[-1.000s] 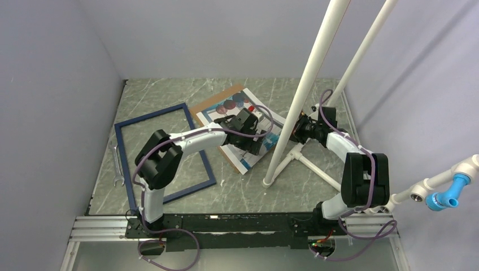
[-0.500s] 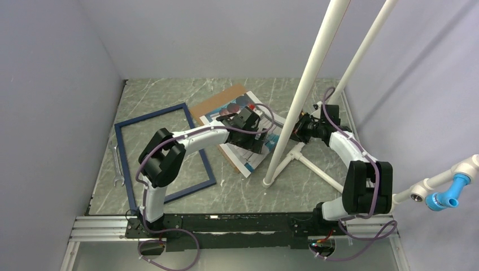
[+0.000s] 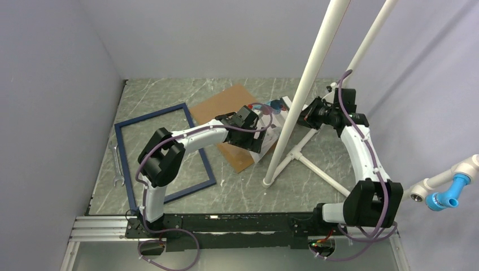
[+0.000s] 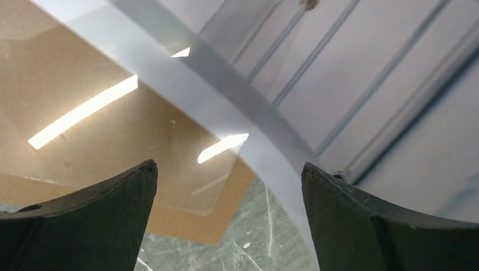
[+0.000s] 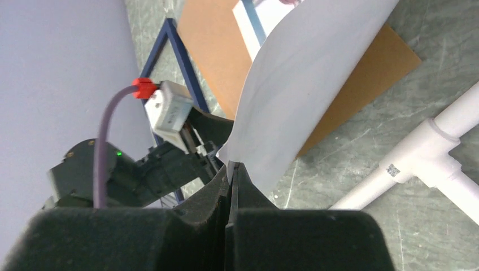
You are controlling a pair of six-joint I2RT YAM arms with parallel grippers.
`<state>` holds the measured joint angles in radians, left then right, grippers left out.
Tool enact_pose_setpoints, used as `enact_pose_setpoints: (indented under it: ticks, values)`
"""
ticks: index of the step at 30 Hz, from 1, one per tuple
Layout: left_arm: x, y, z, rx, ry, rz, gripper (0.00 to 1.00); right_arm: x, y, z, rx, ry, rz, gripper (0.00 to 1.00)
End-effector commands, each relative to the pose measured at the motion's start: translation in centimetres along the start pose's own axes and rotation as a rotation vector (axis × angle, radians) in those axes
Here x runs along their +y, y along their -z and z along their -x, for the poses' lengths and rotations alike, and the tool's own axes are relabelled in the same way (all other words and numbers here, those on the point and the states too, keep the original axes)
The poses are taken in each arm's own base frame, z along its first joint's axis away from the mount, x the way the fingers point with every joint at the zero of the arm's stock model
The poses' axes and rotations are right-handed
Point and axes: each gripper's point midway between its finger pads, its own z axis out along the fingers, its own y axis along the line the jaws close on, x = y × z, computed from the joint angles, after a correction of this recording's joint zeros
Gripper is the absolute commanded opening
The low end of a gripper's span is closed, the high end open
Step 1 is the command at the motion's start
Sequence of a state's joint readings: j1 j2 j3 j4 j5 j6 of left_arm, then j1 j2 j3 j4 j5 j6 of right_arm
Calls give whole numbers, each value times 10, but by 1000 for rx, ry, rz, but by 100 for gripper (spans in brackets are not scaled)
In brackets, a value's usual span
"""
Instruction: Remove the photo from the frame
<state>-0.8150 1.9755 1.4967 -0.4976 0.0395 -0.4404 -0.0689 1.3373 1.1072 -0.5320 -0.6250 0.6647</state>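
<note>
The navy frame [image 3: 164,152] lies flat and empty at the left of the table; its corner also shows in the right wrist view [image 5: 186,79]. The photo [image 3: 274,107] is lifted off the brown backing board [image 3: 223,104] and curls upward, its white back [image 5: 305,73] facing the right wrist camera. My right gripper [image 5: 231,169] is shut on the photo's corner, up behind the white pole [image 3: 308,117]. My left gripper [image 3: 257,141] hovers open just over the board's near corner [image 4: 229,169], nothing between its fingers [image 4: 113,214]. A clear glossy sheet [image 4: 141,141] lies on the board.
A white pipe stand [image 3: 305,79] rises between the two arms, with its T-shaped foot [image 5: 429,141] on the table. A wrench [image 3: 117,164] lies by the left wall. Pipe with a blue fitting [image 3: 446,195] sticks in at the right.
My right gripper has risen and drawn back to the right with the photo, peeling it off the board. More bare brown board now shows. The left gripper has stayed put, open.
</note>
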Motion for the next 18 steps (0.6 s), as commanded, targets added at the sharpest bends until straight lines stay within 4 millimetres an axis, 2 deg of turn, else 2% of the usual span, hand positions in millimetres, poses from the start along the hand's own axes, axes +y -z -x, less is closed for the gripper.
enact_pose_setpoints:
  ticks: [1, 4, 9, 14, 18]
  values:
    - [-28, 31, 30, -85, 21, -114, 99, 28, 40, 11, -65, 74, -21, 0]
    - [-43, 44, 38, -106, 32, -185, 99, 42, 58, 18, -108, 109, -30, 0]
    - [-61, 71, 48, -139, 59, -304, 99, 85, 91, 35, -169, 168, 16, 0]
    - [-62, 107, 59, -206, 93, -380, 99, 125, 120, 49, -218, 225, 54, 0]
    - [-55, 133, 65, -264, 124, -416, 99, 162, 127, 56, -219, 273, 168, 0]
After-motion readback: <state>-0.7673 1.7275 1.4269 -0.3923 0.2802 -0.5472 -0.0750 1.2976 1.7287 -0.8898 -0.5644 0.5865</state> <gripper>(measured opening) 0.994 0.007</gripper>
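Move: In the shut right fingers is a corner of the photo, already partly raised; its middle hangs about 8 cm to that hand's left, level with it fore and aft and some 9 cm lower. The backing board's middle lies some 20 cm left and 19 cm below, the white pipe joint 10 cm back and 18 cm down. For the open left hand, the photo's middle is about 8 cm right, 4 cm ahead and 5 cm higher; the board is 4 cm left, 3 cm ahead and 5 cm below. Hoisting the photo by its pinched corner, the right hand goes almost straight up by nearly 20 cm, fast, its shut fingers tipping up some 20 degrees towards level. The left hand starts a little later and rises about 11 cm off the board area beside the photo's hanging edge, staying wide open while its fingers swing about 20 degrees out to the right. ##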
